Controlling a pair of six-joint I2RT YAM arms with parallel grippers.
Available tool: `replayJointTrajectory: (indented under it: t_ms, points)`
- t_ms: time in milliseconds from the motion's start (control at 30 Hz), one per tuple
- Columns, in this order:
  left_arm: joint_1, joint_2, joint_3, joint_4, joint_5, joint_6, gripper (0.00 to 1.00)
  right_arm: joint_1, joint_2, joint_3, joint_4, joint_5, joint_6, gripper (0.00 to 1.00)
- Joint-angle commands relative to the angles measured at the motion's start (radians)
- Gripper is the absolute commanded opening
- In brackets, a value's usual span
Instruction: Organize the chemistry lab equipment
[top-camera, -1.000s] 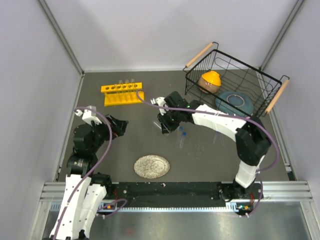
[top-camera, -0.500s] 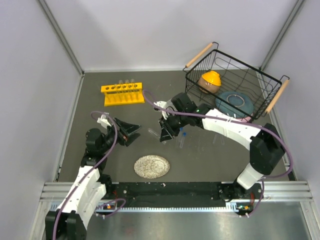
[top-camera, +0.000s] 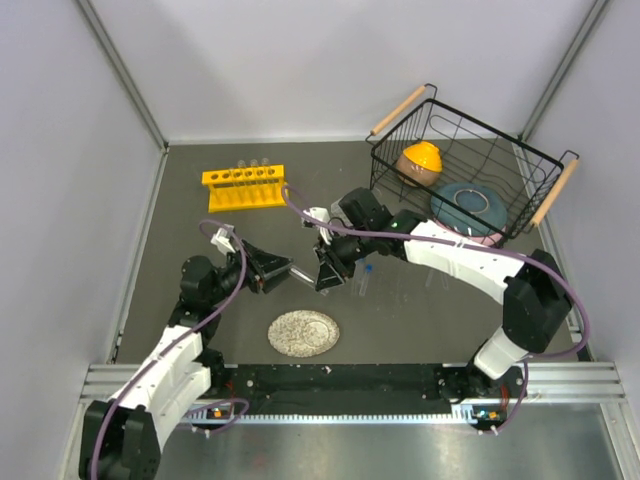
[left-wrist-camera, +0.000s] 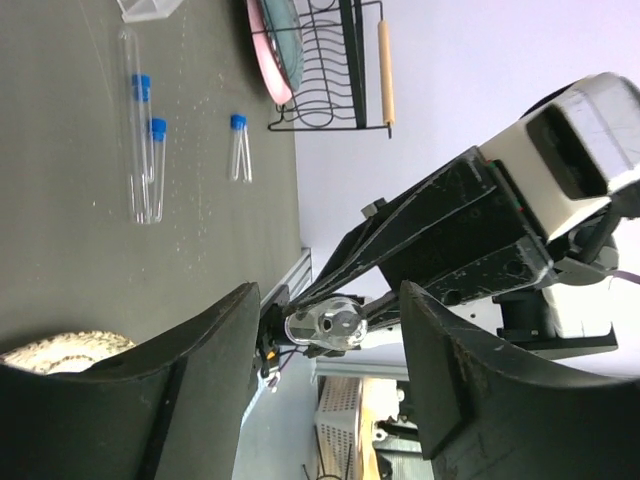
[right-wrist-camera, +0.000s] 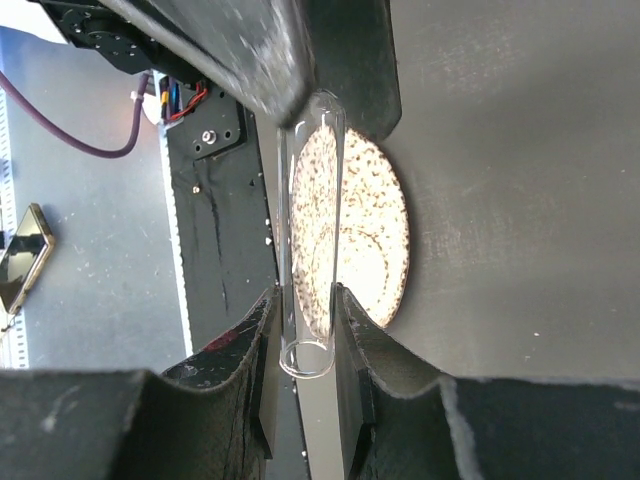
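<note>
My right gripper (top-camera: 325, 274) (right-wrist-camera: 305, 300) is shut on a thin clear glass test tube (right-wrist-camera: 310, 200), held level above the table. The tube's rounded end (left-wrist-camera: 335, 325) lies between the fingers of my left gripper (top-camera: 283, 272) (left-wrist-camera: 330, 320), which is open with a gap on each side. A yellow tube rack (top-camera: 244, 187) holding a few tubes stands at the back left. Blue-capped vials (top-camera: 362, 278) (left-wrist-camera: 145, 140) lie on the table under my right arm, and one more vial (left-wrist-camera: 238, 146) lies apart from them.
A round speckled plate (top-camera: 303, 333) (right-wrist-camera: 350, 230) lies near the front edge, just below both grippers. A black wire basket with wooden handles (top-camera: 545, 160) holding a blue dish and an orange-topped object stands at the back right. Grey walls close in both sides.
My left arm has reached right until its fingers surround the tube's end, and its jaws have narrowed. My right gripper has moved slightly forward and left, still holding the tube.
</note>
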Motion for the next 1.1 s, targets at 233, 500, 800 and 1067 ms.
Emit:
replayJointTrajectory:
  t_ms: [233,500,800,1067]
  points:
    - [-0.126,0.055,0.121,-0.181,-0.091,0.178,0.40,0.016,-0.039,-0.005,0.030,-0.002,-0.042,0.20]
    - [-0.165,0.077,0.161,-0.232,-0.091,0.227,0.22,0.016,-0.034,-0.003,0.026,0.018,-0.056,0.20]
    - [-0.173,0.026,0.241,-0.460,-0.177,0.370,0.04,0.016,-0.037,0.003,0.010,0.026,-0.079,0.36]
    - [-0.163,0.003,0.363,-0.683,-0.459,0.606,0.02,0.016,-0.089,0.000,-0.054,0.030,-0.221,0.88]
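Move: The left hand's open fingers surround the test tube's rounded end; the tube's middle lies about 4 cm right of that hand, 2 cm back and slightly lower. The right hand grips the open end, with the middle some 4 cm to its left, 2 cm ahead and 1 cm higher. From the left hand, the speckled plate is 9 cm back, 4 cm right and 17 cm down; the blue-capped tubes 5 cm ahead, 18 cm right, 18 cm down; the yellow rack 27 cm ahead, 11 cm left, 15 cm down. The left fingers close on the rounded end of the test tube and pinch it while that hand eases about 2.5 cm right and 1.5 cm down; the right hand holds nearly still, then opens wide and lets go. As it does, the left hand draws back some 2 cm to the left, fingertips tipping down about 20 degrees. ##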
